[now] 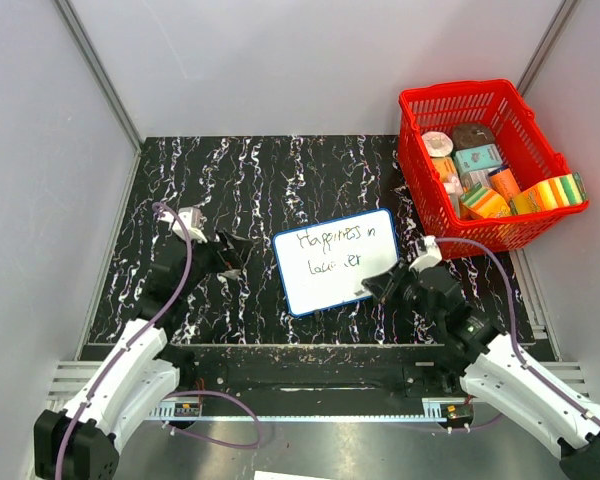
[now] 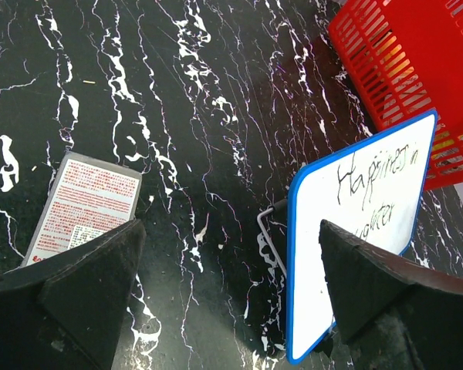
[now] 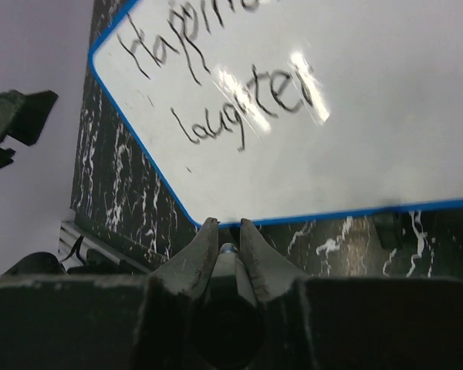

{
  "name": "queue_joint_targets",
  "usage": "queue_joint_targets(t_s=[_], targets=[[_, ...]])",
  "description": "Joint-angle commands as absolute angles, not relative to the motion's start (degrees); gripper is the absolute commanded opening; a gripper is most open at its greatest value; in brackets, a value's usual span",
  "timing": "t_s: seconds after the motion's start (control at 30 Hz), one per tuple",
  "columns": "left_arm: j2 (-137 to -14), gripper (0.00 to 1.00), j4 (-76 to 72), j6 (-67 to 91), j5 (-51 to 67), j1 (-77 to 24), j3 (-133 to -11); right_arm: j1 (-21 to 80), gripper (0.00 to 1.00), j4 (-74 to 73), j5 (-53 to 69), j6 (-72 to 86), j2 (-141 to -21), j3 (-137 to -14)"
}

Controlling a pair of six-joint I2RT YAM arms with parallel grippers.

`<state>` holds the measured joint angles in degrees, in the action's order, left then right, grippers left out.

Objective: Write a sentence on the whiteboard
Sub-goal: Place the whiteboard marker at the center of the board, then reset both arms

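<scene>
The whiteboard (image 1: 335, 262) (image 2: 355, 223) (image 3: 355, 154), white with a blue rim, stands tilted on a wire stand (image 2: 266, 231) at the middle of the black marbled table. The sentence (image 1: 332, 250) (image 2: 374, 181) (image 3: 239, 100) runs in two dark lines, "Happiness in" over "laughter". My right gripper (image 1: 375, 288) (image 3: 224, 225) is shut on a dark marker (image 3: 228, 250). The marker's tip sits just below the board's lower blue edge. Left of the board my left gripper (image 1: 235, 255) (image 2: 228, 239) is open and holds nothing.
A red basket (image 1: 480, 160) (image 2: 401, 69) full of small packs stands at the back right, close behind the board. A flat white pack with red print (image 2: 81, 208) lies on the table by my left finger. Grey walls close in three sides.
</scene>
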<state>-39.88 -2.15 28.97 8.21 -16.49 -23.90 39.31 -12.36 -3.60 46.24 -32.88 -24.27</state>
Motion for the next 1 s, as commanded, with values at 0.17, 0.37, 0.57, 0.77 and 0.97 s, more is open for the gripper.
queue_joint_targets(t_s=[0.17, 0.37, 0.57, 0.77, 0.97], targets=[[-37.9, 0.99, -2.9, 29.4, 9.3, -16.5, -27.1, 39.1, 0.02, -16.7, 4.3, 63.1, -30.1, -12.3], [-35.5, 0.99, -2.1, 28.6, 8.1, -16.5, -27.7, 39.0, 0.23, -17.0, 4.0, 67.6, -34.0, -11.2], [-36.1, 0.99, -2.9, 28.5, 8.2, -16.5, -27.9, 39.0, 0.72, -17.2, 2.4, 67.6, -34.0, -12.0], [-36.3, 0.99, -4.9, 28.8, 8.3, -16.5, -27.1, 39.0, 1.00, -17.6, 0.3, 65.0, -31.7, -15.3], [-35.9, 0.99, -4.6, 30.9, 7.1, -16.5, -26.8, 39.0, 1.00, -17.8, -6.5, 54.6, -31.8, -23.9]])
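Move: Back under the right hand, which still grips the marker, the bare table strip in front of the whiteboard's near edge lies about 6 cm back, 1 cm right and 13 cm down. The whiteboard's middle is some 5 cm ahead and 5 cm left, 10 cm down; the table's front edge runs about 15 cm straight back, 13 cm lower. From the empty left hand that strip is roughly 14 cm back, 26 cm right and 15 cm down. Sinking about 12 cm while drawing back some 6 cm, the right hand takes the marker off past the whiteboard's near edge to the table, its fingers tipping down nearly 30 degrees. There the fingers open wide and let go, and the hand lifts about 4 cm and eases forward. The open, empty left hand rises a couple of centimetres. ##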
